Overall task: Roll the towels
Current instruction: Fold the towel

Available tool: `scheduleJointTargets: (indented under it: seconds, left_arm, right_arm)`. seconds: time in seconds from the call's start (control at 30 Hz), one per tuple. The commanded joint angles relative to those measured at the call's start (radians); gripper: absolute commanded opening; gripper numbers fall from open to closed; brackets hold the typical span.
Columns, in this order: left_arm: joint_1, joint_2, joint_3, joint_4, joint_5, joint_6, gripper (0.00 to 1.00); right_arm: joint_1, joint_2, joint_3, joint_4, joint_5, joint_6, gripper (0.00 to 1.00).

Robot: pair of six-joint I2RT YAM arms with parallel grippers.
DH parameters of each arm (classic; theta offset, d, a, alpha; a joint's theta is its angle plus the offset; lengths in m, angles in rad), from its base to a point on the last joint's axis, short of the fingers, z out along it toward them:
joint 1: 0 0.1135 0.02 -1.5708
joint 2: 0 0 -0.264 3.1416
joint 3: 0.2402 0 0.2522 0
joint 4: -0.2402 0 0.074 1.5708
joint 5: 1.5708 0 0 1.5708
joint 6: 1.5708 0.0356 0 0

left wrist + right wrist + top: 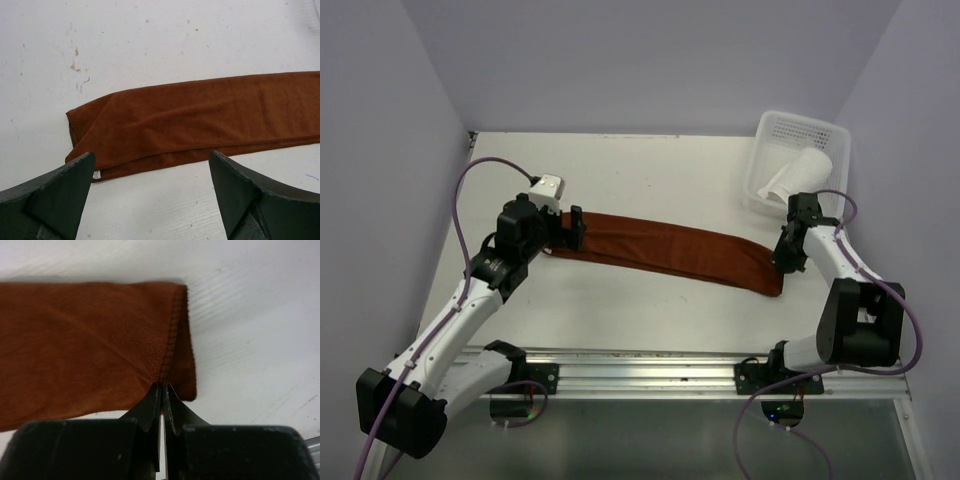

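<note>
The rust-brown towel (675, 250) lies folded into a long strip across the middle of the table, running from left to lower right. My left gripper (570, 228) stands open at the strip's left end (165, 127), its two fingers (60, 192) spread wide just short of the cloth's near edge, nothing between them. My right gripper (782, 262) is shut on the hemmed edge of the towel's right end (100, 345), which puckers into the fingertips (150, 402). The white towel (800, 172) sits rolled up inside the basket.
A white perforated plastic basket (767, 130) stands at the back right, close behind my right arm. Purple walls close in the table on three sides. A metal rail (650, 365) runs along the near edge between the arm bases.
</note>
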Motion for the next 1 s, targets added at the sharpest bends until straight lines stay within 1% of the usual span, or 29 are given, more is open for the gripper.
scheduleJointTargets:
  seconds: [0.0,0.13,0.23,0.3,0.37,0.43,0.47,0.5,0.53,0.63,0.7,0.97]
  left_arm:
    - [-0.011,0.005,-0.003,0.048,0.019,-0.012,1.0]
    - [-0.011,0.016,0.0,0.048,0.019,-0.01,0.99]
    - [-0.011,0.023,0.002,0.045,0.019,-0.01,1.0]
    - [-0.011,0.034,0.005,0.047,0.043,-0.01,1.0]
    - [-0.011,0.04,0.007,0.047,0.046,-0.01,1.0]
    - [-0.011,0.048,0.008,0.042,0.045,-0.009,1.0]
    - [-0.011,0.049,0.008,0.044,0.048,-0.009,1.0]
    - [-0.011,0.052,0.01,0.042,0.05,-0.009,1.0]
    - [-0.011,0.052,0.01,0.042,0.05,-0.007,1.0]
    - [-0.011,0.06,0.011,0.041,0.057,-0.007,1.0]
    - [-0.011,0.062,0.011,0.041,0.065,-0.007,1.0]
    - [-0.011,0.059,0.01,0.042,0.083,-0.007,1.0]
  right_arm:
    - [-0.06,0.012,-0.028,0.079,0.061,0.001,0.0]
    - [-0.117,0.009,-0.016,0.111,0.097,0.024,0.0]
    - [-0.136,0.026,0.018,0.122,0.072,0.018,0.0]
    - [-0.137,0.056,0.044,0.134,0.019,0.011,0.0]
    - [-0.137,0.079,0.058,0.146,0.003,0.012,0.0]
    - [-0.137,0.098,0.062,0.154,-0.001,0.006,0.11]
    - [-0.137,0.105,0.064,0.151,0.002,0.006,0.19]
    - [-0.137,0.125,0.064,0.149,0.014,0.008,0.38]
    - [-0.139,0.133,0.064,0.146,0.017,0.008,0.45]
    - [-0.139,0.144,0.055,0.133,0.058,0.026,0.55]
    - [-0.142,0.138,0.041,0.125,0.074,0.031,0.56]
    - [-0.145,0.125,-0.054,0.154,0.017,0.047,0.5]
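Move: The right hand still pinches the brown towel's right end a little above the table; the towel's middle lies some 28 cm to its left and 4 cm farther out. The white basket stands about 25 cm ahead and 4 cm to its right, the rolled white towel inside about 22 cm ahead and 6 cm right. From the left hand, the pinched end lies roughly 52 cm right, 3 cm back and 18 cm below. The right hand draws the towel end about 5 cm right, sinks some 4 cm and half opens, releasing the pinch. ##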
